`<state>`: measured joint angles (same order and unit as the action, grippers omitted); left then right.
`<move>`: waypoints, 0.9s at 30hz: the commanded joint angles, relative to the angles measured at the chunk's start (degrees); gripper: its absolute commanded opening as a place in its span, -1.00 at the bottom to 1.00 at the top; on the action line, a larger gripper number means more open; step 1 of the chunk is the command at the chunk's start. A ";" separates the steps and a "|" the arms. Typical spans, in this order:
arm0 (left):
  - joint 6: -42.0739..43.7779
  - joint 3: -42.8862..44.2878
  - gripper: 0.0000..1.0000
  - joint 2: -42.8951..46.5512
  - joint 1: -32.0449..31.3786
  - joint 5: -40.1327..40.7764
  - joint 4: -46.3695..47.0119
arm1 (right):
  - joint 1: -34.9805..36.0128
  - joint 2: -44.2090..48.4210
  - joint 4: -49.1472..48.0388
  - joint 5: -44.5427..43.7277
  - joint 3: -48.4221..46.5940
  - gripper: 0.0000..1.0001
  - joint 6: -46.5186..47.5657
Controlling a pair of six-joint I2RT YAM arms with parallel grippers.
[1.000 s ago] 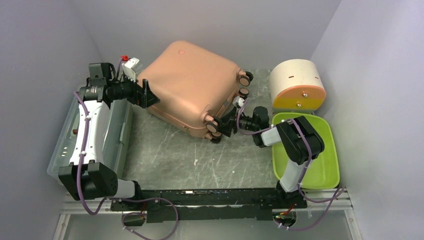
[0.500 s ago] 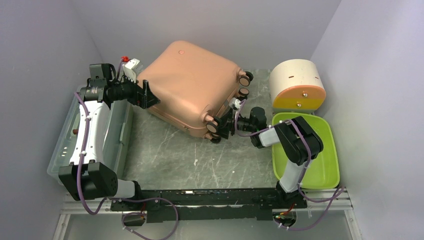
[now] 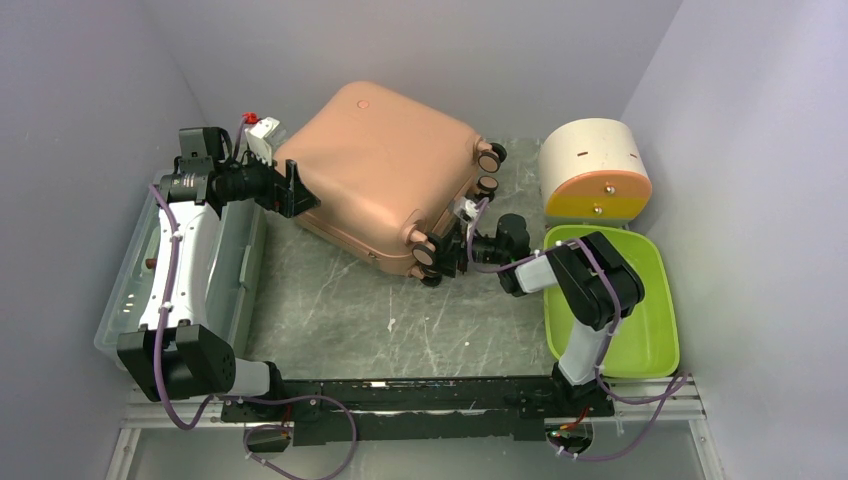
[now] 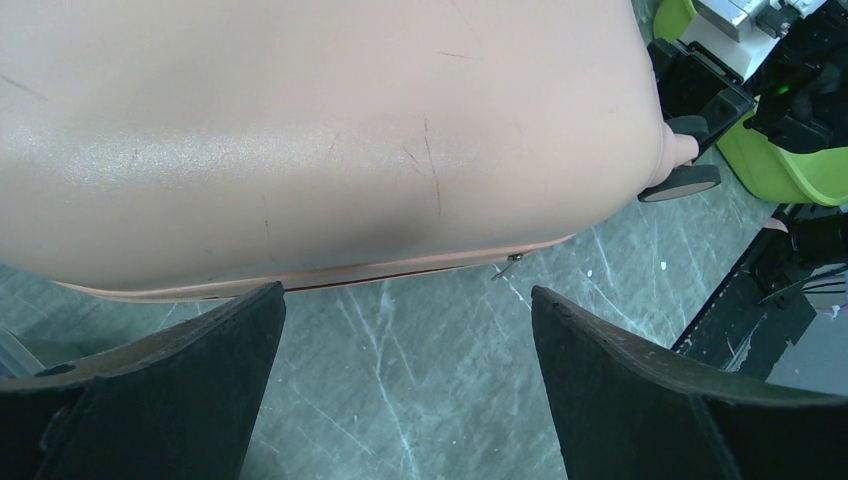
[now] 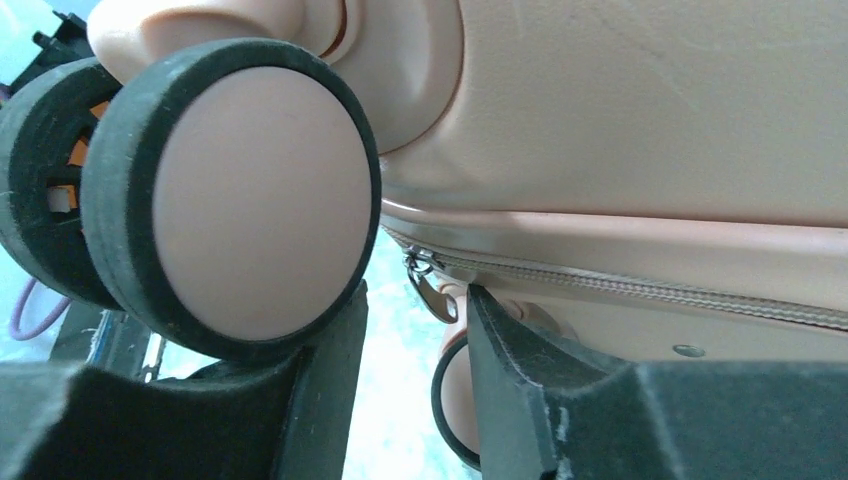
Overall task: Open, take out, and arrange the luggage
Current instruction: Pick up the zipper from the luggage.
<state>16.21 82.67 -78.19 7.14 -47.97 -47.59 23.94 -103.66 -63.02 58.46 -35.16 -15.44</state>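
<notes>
The luggage (image 3: 375, 170), a salmon-pink hard-shell case, lies closed and skewed on the table, wheels toward the right. My left gripper (image 3: 300, 190) sits at its left corner, open wide; in the left wrist view the shell (image 4: 320, 130) fills the top and nothing lies between the gripper's fingertips (image 4: 408, 295). My right gripper (image 3: 447, 250) is at the near wheel corner. In the right wrist view a wheel (image 5: 260, 200) rests over the left finger. The metal zipper pull (image 5: 432, 295) hangs in the narrow gap of the right gripper (image 5: 415, 300), beside the right finger, not clamped.
A clear plastic bin (image 3: 245, 270) stands at the left under the left arm. A lime-green tray (image 3: 650, 330) holds the right arm's base side. A cream drum with an orange face (image 3: 595, 170) sits at the back right. Walls close in on three sides.
My right gripper has crept left toward the suitcase's wheel corner and its jaws have narrowed around the zipper pull. The left arm and the luggage have not moved.
</notes>
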 commanded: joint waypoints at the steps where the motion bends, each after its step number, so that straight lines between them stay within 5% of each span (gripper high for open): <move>1: 0.25 0.32 0.98 1.84 -0.14 -1.59 0.71 | 0.75 -0.41 -3.26 2.77 -2.51 -0.15 -0.97; 5: 0.19 0.02 0.98 1.82 -0.11 -1.60 0.99 | 0.91 -0.98 -5.29 2.10 -3.17 -0.25 -3.37; 11: 0.07 0.44 0.98 1.39 -0.12 -1.87 0.76 | 0.73 -0.87 0.33 -0.29 -4.82 -1.00 -1.38; 27: 1.35 3.56 0.98 0.74 -0.13 -1.49 -1.60 | -3.45 5.49 20.97 -14.69 -6.04 -1.00 5.00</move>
<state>16.40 82.83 -78.19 7.14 -47.99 -48.34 22.92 -99.61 -49.34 53.43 -37.76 -13.76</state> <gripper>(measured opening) 0.991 0.011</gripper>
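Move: The zipper's metal pull hangs just off the right fingertips, about 2 cm to the hand's left, straight ahead 0 cm and level with it. The suitcase's near upper caster sits some 4 cm back, 2 cm left and 3 cm up; the lower caster is roughly 1 cm back, 4 cm left and 6 cm below. From the left hand the zipper pull lies about 27 cm right, 5 cm back and 17 cm down. Easing barely half a centimetre left towards the suitcase, the half-open right hand shuts its fingers fully and pinches the dangling zipper pull. Keeping that pinch, it then draws about 2 cm forward and 1.5 cm right, along the seam of the wheeled side and away from the near upper caster, turning some 5 degrees clockwise. ##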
